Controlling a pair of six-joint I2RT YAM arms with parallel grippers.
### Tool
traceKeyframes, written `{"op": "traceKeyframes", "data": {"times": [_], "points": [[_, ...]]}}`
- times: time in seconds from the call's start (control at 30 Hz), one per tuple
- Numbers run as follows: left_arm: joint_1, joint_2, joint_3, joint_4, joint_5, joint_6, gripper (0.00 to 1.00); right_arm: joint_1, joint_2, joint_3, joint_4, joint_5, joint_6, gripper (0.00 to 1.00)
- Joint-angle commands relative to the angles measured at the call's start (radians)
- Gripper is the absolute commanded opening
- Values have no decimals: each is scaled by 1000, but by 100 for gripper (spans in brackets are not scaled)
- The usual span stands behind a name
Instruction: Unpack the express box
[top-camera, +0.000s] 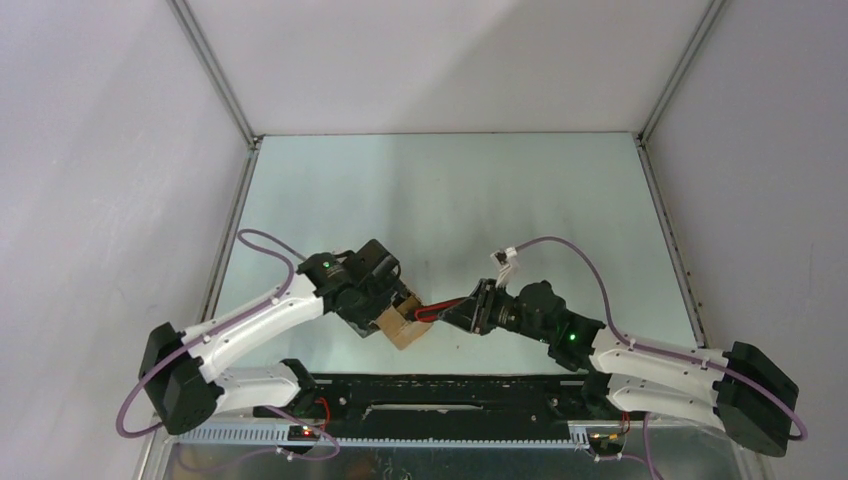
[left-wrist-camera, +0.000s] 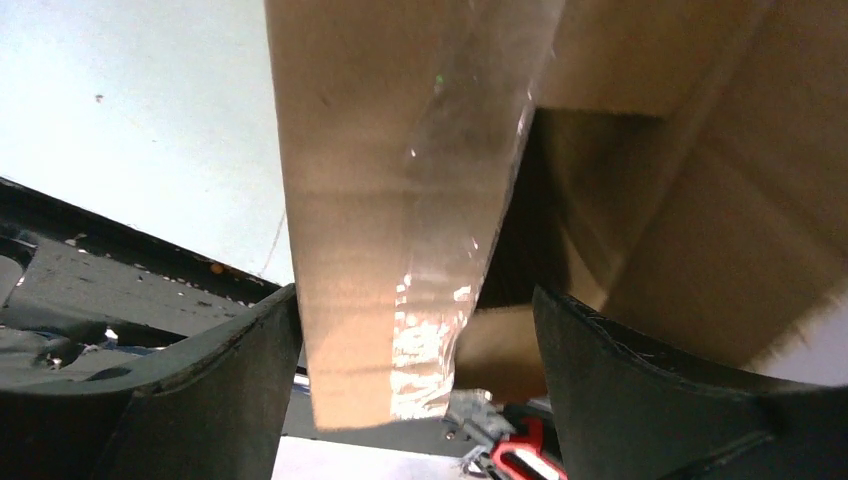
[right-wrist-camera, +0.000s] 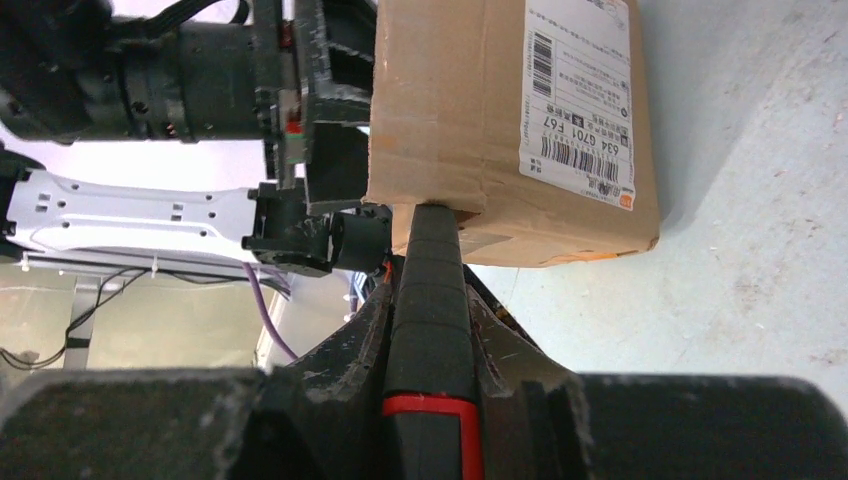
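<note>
The express box (top-camera: 405, 324) is a small brown carton near the table's front edge, between my two grippers. In the right wrist view the express box (right-wrist-camera: 470, 110) shows its white shipping label (right-wrist-camera: 580, 90). My left gripper (left-wrist-camera: 415, 300) is open, its jaws standing wide either side of a raised taped flap (left-wrist-camera: 370, 200) without clamping it. Beyond the flap I see the dark inside of the box. My right gripper (right-wrist-camera: 430, 290) is shut on a red-and-black utility knife (right-wrist-camera: 430, 330), whose tip touches the box's lower edge. In the top view the knife (top-camera: 430, 309) points left into the box.
A black rail (top-camera: 450, 385) runs along the near edge between the arm bases. Grey walls with metal frame bars enclose the pale table (top-camera: 450, 190). Purple cables loop over both arms. The left arm's wrist (right-wrist-camera: 150, 70) sits close beside the box.
</note>
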Motion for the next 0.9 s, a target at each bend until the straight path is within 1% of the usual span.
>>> {"op": "traceKeyframes", "data": {"times": [0.0,0.07,0.17,0.3,0.43,0.5,0.53,0.6,0.7,0.87], "points": [[14,50,49,-54,8,-22,85,43,6,-18,48,-80,-19,0],[19,59,51,-75,9,-26,85,63,4,-19,42,-60,-30,0],[21,55,53,-84,5,-33,81,80,-5,-20,27,-23,-34,0],[24,56,68,-112,2,-27,71,89,-36,-20,-25,38,-47,0],[24,51,79,-114,9,-28,50,86,-72,-19,-66,71,-49,0],[24,52,96,-123,9,-26,42,85,-79,-19,-82,78,-36,0],[24,53,105,-130,10,-26,36,84,-79,-18,-90,77,-28,0],[24,56,115,-123,13,-18,31,84,-78,-19,-95,84,-20,0],[24,40,104,-86,16,-16,27,86,-69,-17,-94,86,12,0],[24,-6,70,-34,-3,-23,25,92,-64,-24,-101,106,68,0]]}}
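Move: The box's taped panel lies a little below the left hand, its middle about 3 cm back and 4 cm to the right; the box's opening is 1 cm ahead and 4 cm right of that hand. The red knife's tip is some 6 cm to the left hand's right and 1 cm back. From the right hand, which holds the knife, the tip lies about 8 cm left and 1 cm ahead, the panel 9 cm left and 1 cm back. The box's taped panel is taken between the left fingers: the open hand sinks about 2 cm astride it while easing back and left as far, tilting some 10 degrees, then closes across it, one finger on the outside and one in the opening, and rises a centimetre. The right hand draws back about 1.5 cm, still gripping the knife, its tip kept at the box's cut edge. ##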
